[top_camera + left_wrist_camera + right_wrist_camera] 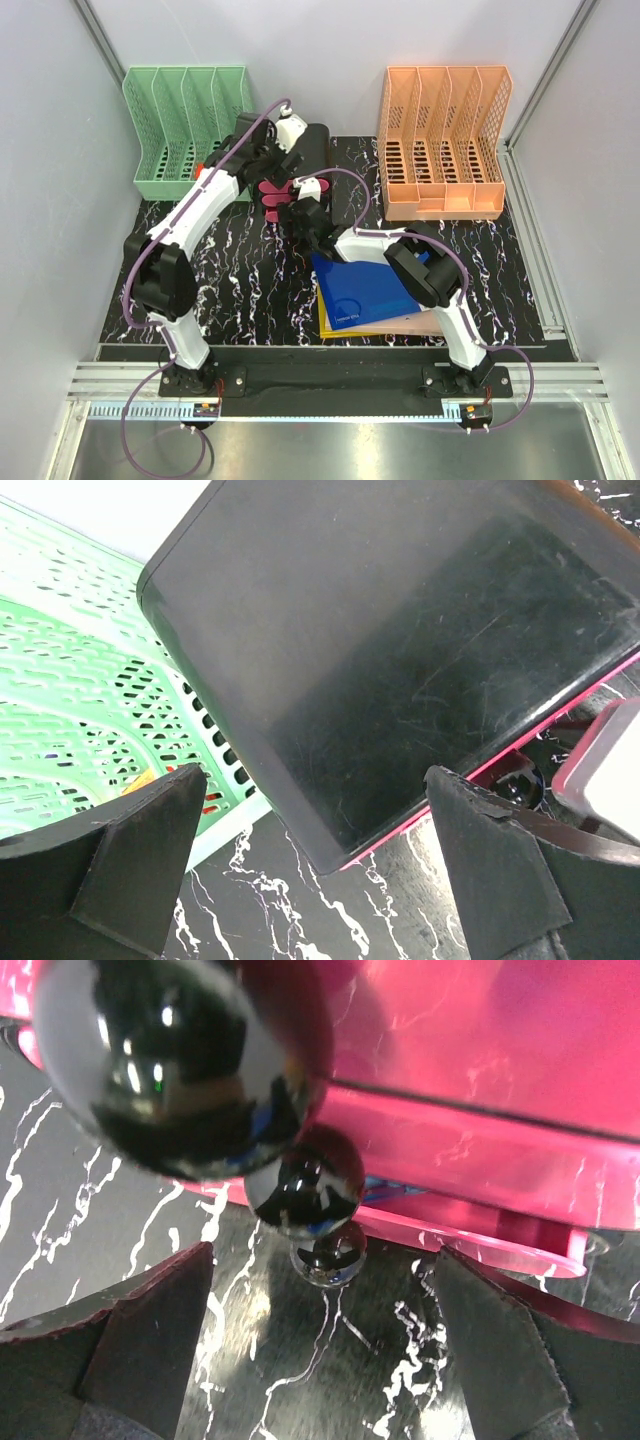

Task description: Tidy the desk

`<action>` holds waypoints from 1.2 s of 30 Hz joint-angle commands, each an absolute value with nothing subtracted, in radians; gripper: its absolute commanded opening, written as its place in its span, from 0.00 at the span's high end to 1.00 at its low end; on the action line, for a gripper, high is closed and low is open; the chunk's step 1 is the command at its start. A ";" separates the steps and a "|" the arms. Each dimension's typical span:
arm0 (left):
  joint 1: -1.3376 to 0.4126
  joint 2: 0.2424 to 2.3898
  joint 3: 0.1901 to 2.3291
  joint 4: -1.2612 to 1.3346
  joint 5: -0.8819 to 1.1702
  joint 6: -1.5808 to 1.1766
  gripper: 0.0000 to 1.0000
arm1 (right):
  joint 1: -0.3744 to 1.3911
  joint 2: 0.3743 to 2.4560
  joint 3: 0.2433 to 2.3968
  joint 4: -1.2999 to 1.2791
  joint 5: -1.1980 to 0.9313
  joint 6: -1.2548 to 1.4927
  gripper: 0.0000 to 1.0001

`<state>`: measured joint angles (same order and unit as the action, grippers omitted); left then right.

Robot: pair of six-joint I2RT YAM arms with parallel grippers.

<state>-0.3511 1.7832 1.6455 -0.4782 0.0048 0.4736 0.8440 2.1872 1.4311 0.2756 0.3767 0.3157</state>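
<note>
On the black veined desk (250, 290), a black flat slab with a pink edge (400, 650) stands beside the green file rack (185, 130). My left gripper (315, 880) hangs open just in front of the slab's lower corner, nothing between its fingers. In the top view this gripper (285, 165) is at the slab (316, 150). A pink object (470, 1070) with shiny black balls (305, 1180) fills the right wrist view. My right gripper (325, 1360) is open just short of the balls, over bare desk. From above, it (298, 212) sits beside the pink object (272, 192).
An orange file rack (445, 140) stands at the back right. A blue folder (360, 285) lies on a yellow one (326, 332) and a beige one (425, 322) near the right arm's base. Grey walls close in on both sides.
</note>
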 commanded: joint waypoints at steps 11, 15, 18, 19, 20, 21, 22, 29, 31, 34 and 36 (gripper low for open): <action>-0.327 1.752 1.586 -0.584 0.032 0.483 0.02 | 0.818 2.206 1.486 0.416 0.443 0.298 0.00; -0.328 1.752 1.589 -0.584 0.032 0.482 0.02 | 0.813 2.201 1.491 0.411 0.413 0.299 0.00; -0.327 1.747 1.592 -0.584 0.021 0.482 0.02 | 0.813 2.200 1.511 0.374 0.371 0.295 0.00; -0.327 1.744 1.595 -0.586 0.018 0.482 0.02 | 0.813 2.192 1.508 0.355 0.359 0.293 0.00; -0.327 1.737 1.598 -0.587 0.015 0.480 0.02 | 0.813 2.168 1.500 0.350 0.354 0.296 0.00; -0.325 1.732 1.601 -0.592 0.017 0.479 0.02 | 0.813 2.151 1.485 0.350 0.347 0.298 0.00; -0.325 1.729 1.618 -0.598 0.011 0.479 0.01 | 0.813 2.132 1.451 0.354 0.333 0.295 0.00; -0.321 1.675 1.752 -0.652 0.005 0.448 0.01 | 0.799 1.849 1.318 0.287 0.272 0.265 0.00; -0.319 1.649 1.773 -0.658 -0.023 0.442 0.01 | 0.789 1.797 1.327 0.205 0.249 0.262 0.00; -0.319 1.606 1.821 -0.670 -0.032 0.426 0.01 | 0.766 1.698 1.344 0.091 0.297 0.247 0.00; -0.318 1.586 1.848 -0.695 -0.017 0.404 0.01 | 0.700 1.640 1.371 -0.021 0.322 0.277 0.00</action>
<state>-0.3248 1.6882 1.7596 -0.6758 -0.0040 0.4480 0.7834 1.7668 1.3151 0.1627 0.2798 0.2714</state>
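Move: The bottom drawer, a little ajar, has its knob about 3 cm ahead of the right hand, in line with its open fingers and some 2 cm lower; the cabinet's middle is roughly 11 cm ahead, 1 cm right and 2 cm up. The blue folder's middle lies about 14 cm back and 19 cm right, 4 cm lower. From the left hand that knob is some 8 cm right, 1 cm back and 13 cm down. With fingers wide open, the right hand pushes the front of the bottom drawer forward about 1.5 cm, edging slightly up, and stays there briefly before backing off the drawers and lifting some 12 cm while drifting about 4 cm right. The left hand, also open and above the cabinet's left front corner, sinks about 4 cm while drawing back 3 cm and left 2 cm, its fingers tipping down about 10 degrees, pauses, then rises some 8 cm and levels back; whether it touches the cabinet can't be told. ##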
